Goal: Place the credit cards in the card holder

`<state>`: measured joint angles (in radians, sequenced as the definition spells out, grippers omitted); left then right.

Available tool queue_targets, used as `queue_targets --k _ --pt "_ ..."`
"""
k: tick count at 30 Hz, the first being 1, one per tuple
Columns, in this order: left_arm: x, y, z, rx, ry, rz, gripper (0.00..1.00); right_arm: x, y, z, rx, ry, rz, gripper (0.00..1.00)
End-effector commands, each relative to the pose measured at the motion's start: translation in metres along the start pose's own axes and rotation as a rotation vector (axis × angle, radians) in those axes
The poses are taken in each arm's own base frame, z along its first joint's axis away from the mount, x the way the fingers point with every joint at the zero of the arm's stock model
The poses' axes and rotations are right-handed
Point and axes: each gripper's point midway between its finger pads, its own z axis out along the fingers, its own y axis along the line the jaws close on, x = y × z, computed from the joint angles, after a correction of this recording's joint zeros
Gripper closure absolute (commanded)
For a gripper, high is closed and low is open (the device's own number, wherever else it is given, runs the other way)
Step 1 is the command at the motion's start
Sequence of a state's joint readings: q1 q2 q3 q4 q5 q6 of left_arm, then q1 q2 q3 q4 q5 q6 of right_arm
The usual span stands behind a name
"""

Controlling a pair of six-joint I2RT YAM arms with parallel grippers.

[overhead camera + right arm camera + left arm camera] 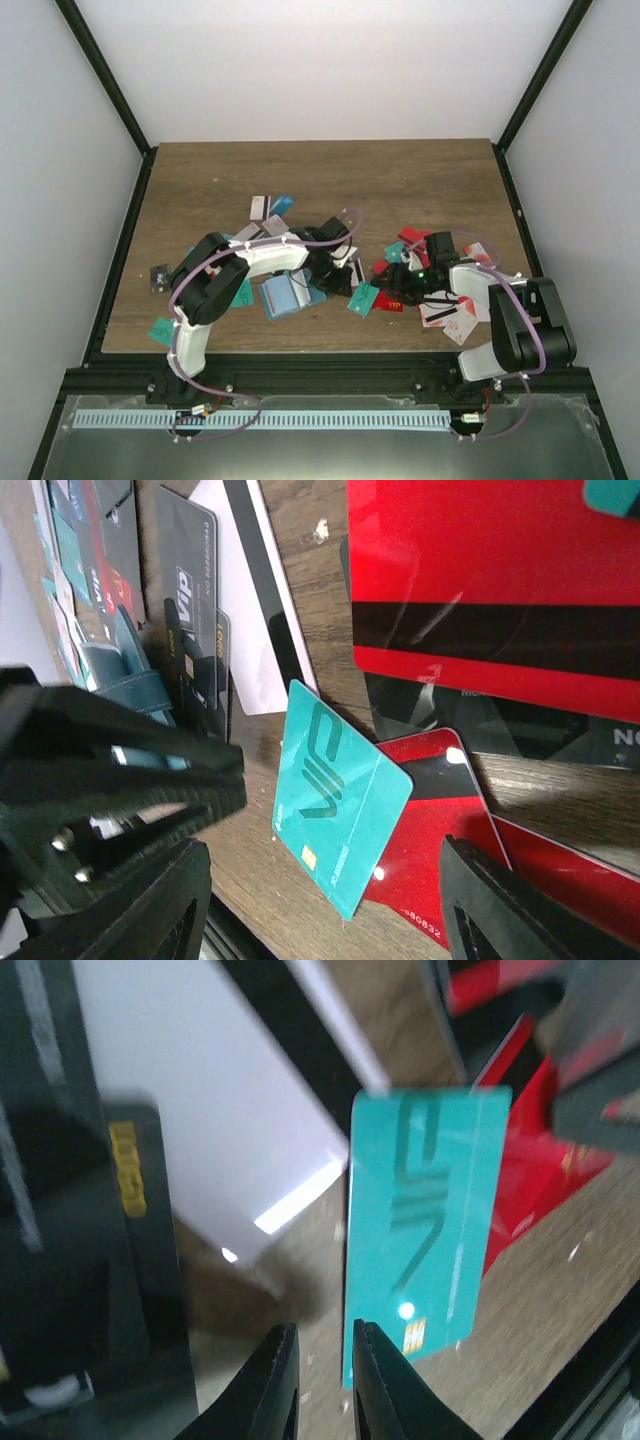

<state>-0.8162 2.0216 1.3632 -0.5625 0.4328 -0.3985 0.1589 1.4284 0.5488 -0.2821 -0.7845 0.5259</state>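
The card holder (283, 296) lies open on the table, teal-blue, just left of my left gripper (350, 283). A teal-green card (425, 1230) marked VIP rests with its far side propped on a red card (440, 850). My left gripper (325, 1360) stands at that card's left edge, its jaws only a narrow gap apart with bare wood between them. My right gripper (330, 900) is partly open, its fingers straddling the same teal card (340, 805). Several more credit cards (412, 240) in red, black and white lie scattered around both grippers.
A white card (220, 1110) and a black card with gold lettering (130, 1240) lie left of my left gripper. A large red striped card (490, 570) lies beyond the right gripper. More cards sit at the back (268, 207) and at the front left edge (160, 330).
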Motion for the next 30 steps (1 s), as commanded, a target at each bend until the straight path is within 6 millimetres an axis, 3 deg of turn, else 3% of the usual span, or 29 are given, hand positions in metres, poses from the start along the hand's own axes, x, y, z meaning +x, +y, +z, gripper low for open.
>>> queue_targets --k 1,6,11,14,21,30 --pt "0.017 -0.015 -0.008 0.067 -0.005 0.021 0.83 0.001 0.002 0.003 0.006 0.018 -0.036 0.36" --pt "0.015 -0.004 0.004 0.027 -0.021 0.002 0.83 0.021 -0.009 0.006 0.084 0.057 0.011 0.37" --pt "0.003 -0.006 0.016 0.027 -0.026 -0.007 0.83 0.045 -0.015 0.012 0.121 0.091 0.07 0.36" --pt "0.008 -0.009 0.03 0.049 0.016 -0.001 0.83 0.051 -0.023 0.019 0.137 0.111 0.098 0.36" --pt "0.051 -0.038 0.062 0.108 0.138 0.074 0.83 0.057 -0.023 0.028 0.096 0.159 0.103 0.36" --pt "0.104 -0.059 0.059 0.164 0.193 0.09 0.83 0.118 -0.042 0.025 0.138 0.339 0.21 0.37"
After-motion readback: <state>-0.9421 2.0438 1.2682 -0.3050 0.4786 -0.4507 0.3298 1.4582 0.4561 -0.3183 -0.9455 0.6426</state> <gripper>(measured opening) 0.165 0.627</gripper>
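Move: The teal card lies about 4 cm right of the left fingertips and 3 cm back, roughly 2 cm below them; from the right hand it is some 6 cm left, 3 cm back and 4 cm lower. A striped white card is 4 cm ahead and 3 cm right of the left hand, while the card holder sits 13 cm to its left and 2 cm back. The red card lies 3 cm back from the right hand, straight below its left-right position. The teal card is worked towards the robot between both hands. The left hand, fingers still nearly shut, sinks about 1 cm as it comes back, then goes right and back so that its tips come onto the card's near side. The right hand keeps wide open, sweeping back about 8 cm and left 4 to meet the card, rolling some 20 degrees, without closing. ##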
